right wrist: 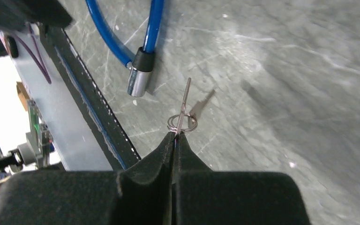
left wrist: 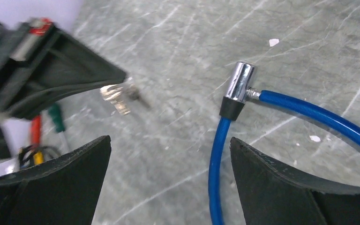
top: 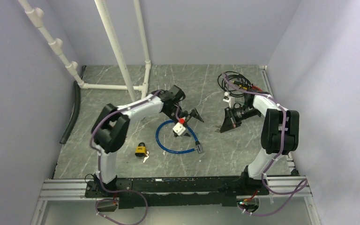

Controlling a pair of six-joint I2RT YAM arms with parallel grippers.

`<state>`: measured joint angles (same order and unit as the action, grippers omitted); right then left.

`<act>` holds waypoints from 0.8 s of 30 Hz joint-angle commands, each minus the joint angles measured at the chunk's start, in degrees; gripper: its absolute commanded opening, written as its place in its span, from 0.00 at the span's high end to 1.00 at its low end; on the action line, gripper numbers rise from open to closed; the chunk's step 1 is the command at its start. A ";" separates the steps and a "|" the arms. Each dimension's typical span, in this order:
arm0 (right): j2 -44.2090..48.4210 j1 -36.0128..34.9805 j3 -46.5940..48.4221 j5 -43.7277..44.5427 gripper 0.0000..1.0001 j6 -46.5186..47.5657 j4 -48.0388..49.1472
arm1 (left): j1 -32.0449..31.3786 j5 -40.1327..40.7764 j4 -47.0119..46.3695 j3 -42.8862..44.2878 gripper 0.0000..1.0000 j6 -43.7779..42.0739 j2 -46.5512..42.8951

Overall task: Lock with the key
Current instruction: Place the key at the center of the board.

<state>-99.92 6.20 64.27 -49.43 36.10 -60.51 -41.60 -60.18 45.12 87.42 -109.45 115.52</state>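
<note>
A blue cable lock (top: 168,145) lies looped on the grey table, its chrome barrel end (left wrist: 240,82) pointing up and slightly right in the left wrist view. My left gripper (left wrist: 169,140) hangs open over the cable (left wrist: 214,164), which runs just inside the right finger; nothing is gripped. My right gripper (right wrist: 176,136) is shut on a thin key (right wrist: 185,101) with a wire ring at its base. The key's blade points toward the chrome end (right wrist: 138,79). From the left wrist view the right gripper (left wrist: 122,77) shows with the key (left wrist: 119,96) at its tip.
A yellow padlock (top: 141,150) sits near the left arm's base. White pipes (top: 122,65) and a black hose (top: 72,110) stand at the back left, a coil of black cables (top: 236,82) at the back right. The black rail (top: 183,185) runs along the near edge.
</note>
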 commanded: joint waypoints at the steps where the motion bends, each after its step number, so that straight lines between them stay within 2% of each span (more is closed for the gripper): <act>1: 1.99 -4.84 -0.41 1.05 1.00 2.90 -2.90 | 3.25 -4.47 -14.05 -8.24 0.01 17.75 -13.19; 4: 0.33 -8.73 -0.38 2.91 1.00 4.22 -4.04 | 5.66 -0.10 -35.39 -17.39 0.01 38.85 -21.63; 8: -1.09 -11.73 -0.64 4.80 1.00 5.81 -5.28 | 8.34 5.84 -46.91 -25.03 0.01 58.74 -32.06; 13: -1.63 -15.75 -2.13 8.12 1.00 7.10 -4.75 | 9.17 14.79 -46.52 -33.00 0.01 68.84 -45.59; 18: -3.22 -18.76 -2.40 9.83 1.00 5.87 -2.55 | 9.77 25.13 -41.41 -37.78 0.01 78.20 -53.88; 20: -3.75 -19.38 -2.22 9.96 0.94 5.48 -1.89 | 11.48 27.56 -38.24 -37.78 0.01 82.78 -55.95; 22: -3.63 -19.84 -2.33 10.24 0.76 4.94 -0.84 | 12.73 30.55 -35.21 -38.04 0.00 88.06 -57.93; 24: -3.81 -20.30 -2.60 11.09 0.70 4.88 -0.24 | 13.94 34.90 -32.78 -38.57 0.01 93.34 -60.05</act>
<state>-103.74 -13.45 61.91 -39.94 40.56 -62.74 -29.85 -35.31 6.74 49.74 -30.17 58.94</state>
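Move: The right hand has the key pinched in shut fingers; the bare spot where it is to be laid is some 5 cm back, 6 cm to the left and 6 cm below. The silver lock head sits about 6 cm back and 10 cm left of this hand, down on the board, while the middle of the blue cable loop is roughly 2 cm back and 19 cm left. From the empty left hand, that spot is about 5 cm back, 7 cm right and 9 cm below. The right fingers let go of the key beside the silver lock head, parting a little only at the very end, after that hand has swung about 6 cm back and 5 cm left, sinking some 4 cm, mostly late, and turning counter-clockwise. The left hand, wide open, retreats up and left from the cable lock, turning strongly counter-clockwise. ##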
